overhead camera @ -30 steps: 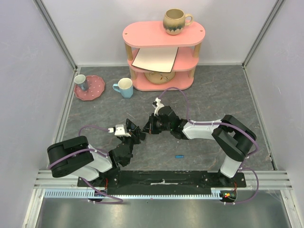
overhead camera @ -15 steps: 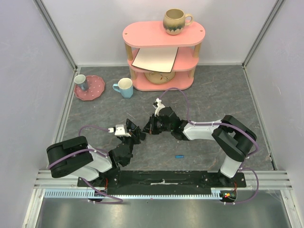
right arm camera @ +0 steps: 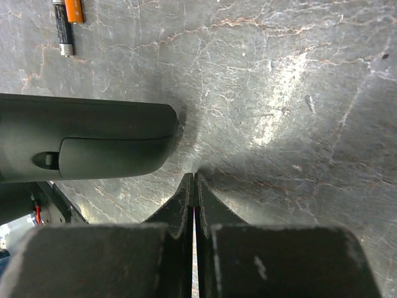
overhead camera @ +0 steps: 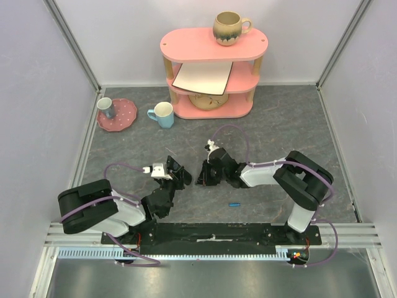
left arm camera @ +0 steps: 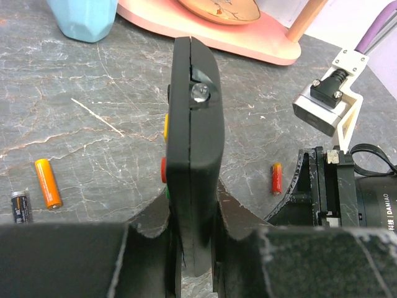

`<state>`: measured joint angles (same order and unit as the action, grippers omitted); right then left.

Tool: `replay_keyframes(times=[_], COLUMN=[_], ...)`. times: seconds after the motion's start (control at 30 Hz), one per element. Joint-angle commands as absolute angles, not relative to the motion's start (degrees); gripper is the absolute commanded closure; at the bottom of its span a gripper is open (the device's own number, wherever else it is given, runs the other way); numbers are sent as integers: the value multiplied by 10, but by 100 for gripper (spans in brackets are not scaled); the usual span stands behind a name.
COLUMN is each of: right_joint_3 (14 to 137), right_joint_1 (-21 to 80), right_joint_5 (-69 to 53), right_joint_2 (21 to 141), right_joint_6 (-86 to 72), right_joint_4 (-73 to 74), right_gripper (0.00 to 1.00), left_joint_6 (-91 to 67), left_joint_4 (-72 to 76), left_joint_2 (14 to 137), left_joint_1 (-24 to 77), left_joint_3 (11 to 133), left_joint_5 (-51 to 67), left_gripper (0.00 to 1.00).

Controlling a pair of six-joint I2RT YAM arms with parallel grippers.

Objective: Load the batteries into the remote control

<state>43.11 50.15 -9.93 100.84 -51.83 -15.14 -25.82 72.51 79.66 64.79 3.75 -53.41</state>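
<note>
My left gripper (left arm camera: 192, 218) is shut on the remote control (left arm camera: 192, 133), a slim black bar held on edge, its coloured buttons facing left. In the top view the left gripper (overhead camera: 174, 174) sits just left of my right gripper (overhead camera: 203, 176). The right gripper (right arm camera: 195, 177) is shut on nothing, its tips low over the table beside the remote's rounded end (right arm camera: 93, 139). A red-orange battery (left arm camera: 276, 178) lies on the table near the right gripper's body. A blue battery (overhead camera: 234, 203) lies nearer the arm bases.
An orange battery (left arm camera: 48, 183) and a black one (left arm camera: 20, 206) lie left of the remote. At the back stand a pink shelf (overhead camera: 213, 45) with a mug, a blue mug (overhead camera: 163, 115), and a red plate (overhead camera: 118, 115) holding a small cup.
The right arm has dropped and drawn toward the near side, bringing its shut gripper down close to the table beside the remote. The left arm and the remote have stayed put.
</note>
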Motion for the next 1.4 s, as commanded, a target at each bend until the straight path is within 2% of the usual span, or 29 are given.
replay_keyframes(times=[0.0, 0.2, 0.23, 0.27, 0.33, 0.37, 0.43, 0.47, 0.53, 0.63, 0.83, 1.37], right_joint_3=[411, 376, 370, 366, 347, 338, 310, 297, 294, 294, 314, 357], right_joint_1=[506, 503, 501, 500, 495, 493, 484, 483, 483, 482, 483, 468], right_joint_5=[-62, -60, -61, -61, -63, -71, -101, -109, -127, -144, -154, -126], right_joint_2=[1023, 969, 949, 940, 916, 911, 904, 904, 914, 937, 976, 970], right_joint_6=[-487, -510, -513, -517, -533, -539, -564, -571, -585, -600, -613, -588], right_joint_4=[-43, -106, -117, -128, -162, -183, -261, -285, -336, -391, -446, -386], right_gripper=[100, 98, 93, 81, 70, 57, 47, 38, 29, 25, 25, 24], left_joint_6=[-242, -253, -257, -264, -293, -305, -340, -354, -385, -411, -397, -337], left_joint_4=[741, 724, 713, 706, 693, 689, 693, 700, 713, 753, 831, 848], left_joint_2=[784, 775, 773, 768, 762, 761, 764, 767, 784, 816, 870, 875], left_joint_1=[651, 651, 651, 651, 651, 651, 651, 651, 651, 651, 651, 651], left_joint_3=[42, 42, 41, 40, 34, 31, 18, 13, 1, -13, -19, -9], left_joint_5=[-541, -533, -530, -527, -526, -527, -528, -529, -529, -533, -536, -533], left_gripper=[98, 98, 98, 98, 98, 98, 98, 98, 98, 98, 98, 98])
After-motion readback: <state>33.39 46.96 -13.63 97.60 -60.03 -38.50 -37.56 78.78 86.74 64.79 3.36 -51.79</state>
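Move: The remote control is gripped on edge and aslant in the left hand. Its lower end is about 4 cm left, 1 cm ahead and 4 cm above the shut right fingertips, and roughly 4 cm right, level fore and aft, and 5 cm below the left hand. From the right hand, the red battery lies some 7 cm ahead and 7 cm right, the orange one about 13 cm left and 5 cm ahead, and the blue one 13 cm right and 7 cm back, all slightly below. Towards the remote's lower end: the right hand first draws right and slightly back, then rises and comes back left and forward, about 4 cm higher overall, spreading its shut fingers wide and tilting them some 15 degrees nearer level. The left hand keeps its grip, rolls the remote about 10 degrees so the lower end swings right, and shifts slightly right and down. ##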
